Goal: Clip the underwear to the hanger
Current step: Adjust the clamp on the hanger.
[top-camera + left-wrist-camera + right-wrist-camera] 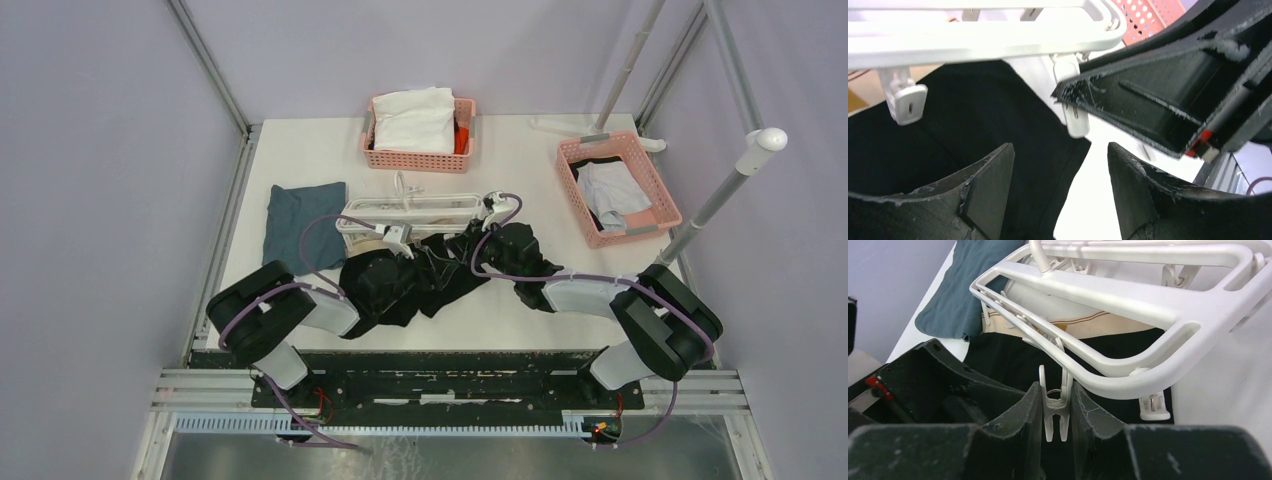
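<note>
The white hanger is raised above the table, its rails and dangling clips showing in both wrist views. The black underwear sprawls in front of it, with the beige waistband tucked under the near rail. My right gripper is shut on a white clip hanging from that rail, and the clip's lower prongs are spread. My left gripper is open just above the black fabric, holding nothing. The right gripper's black body fills the upper right of the left wrist view.
A folded blue-grey cloth lies left of the hanger. A pink basket with a white garment stands at the back. A second pink basket sits at the right beside a slanted white pole.
</note>
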Tool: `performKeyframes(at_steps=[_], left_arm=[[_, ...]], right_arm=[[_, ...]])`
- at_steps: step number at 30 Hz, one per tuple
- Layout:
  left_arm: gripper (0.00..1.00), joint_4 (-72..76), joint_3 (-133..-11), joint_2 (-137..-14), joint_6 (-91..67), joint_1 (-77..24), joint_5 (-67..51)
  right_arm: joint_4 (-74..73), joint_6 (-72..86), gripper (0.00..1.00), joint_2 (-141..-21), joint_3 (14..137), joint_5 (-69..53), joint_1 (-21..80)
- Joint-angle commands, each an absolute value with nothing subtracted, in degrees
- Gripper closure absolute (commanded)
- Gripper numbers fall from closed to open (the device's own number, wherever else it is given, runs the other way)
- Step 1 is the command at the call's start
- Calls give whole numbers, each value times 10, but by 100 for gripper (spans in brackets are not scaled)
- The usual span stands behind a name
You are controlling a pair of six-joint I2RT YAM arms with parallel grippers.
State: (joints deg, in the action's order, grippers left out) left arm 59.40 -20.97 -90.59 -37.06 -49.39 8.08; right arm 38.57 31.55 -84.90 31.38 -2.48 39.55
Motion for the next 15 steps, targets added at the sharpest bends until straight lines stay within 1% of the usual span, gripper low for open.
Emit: performKeyframes(at_steps=[1,5,11,15], left_arm=[[25,680,-251,-942,-392,-498,106],[29,688,-272,-969,-388,-498,112],[48,680,-295,-992,-374,-498,122],[58,686,-293,-994,-372,-497,132]], right_arm=[[448,335,87,-835,339,-23,402],[444,336,87,-829,337,-25,403],[443,339,87,-818,329,-28,404],[439,342,87,-814,324,-33,405]])
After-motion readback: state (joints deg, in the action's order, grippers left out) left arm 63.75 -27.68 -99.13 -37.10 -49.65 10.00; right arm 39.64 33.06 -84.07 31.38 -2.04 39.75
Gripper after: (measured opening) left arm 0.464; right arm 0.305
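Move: The clamp being adjusted, near the right end of the hanger's near bar, is already between the right hand's fingertips, practically at that hand's point. From the left hand it lies about 4 cm ahead, 4 cm to the right and 1 cm higher. The hanger's middle is some 12 cm ahead of the left hand, 6 cm to its left and 3 cm above. The black underwear's middle lies about 1 cm back, 5 cm left and 7 cm below. The clamp stays gripped in the right fingers, which lift it about 1 cm, while the left hand pushes in along its own pointing direction, forward and to the right by roughly 3.5 cm, almost level. The left fingers begin closing from wide to about half open, bringing their tips to either side of the clamp's lower end; a firm pinch can't be seen yet. ##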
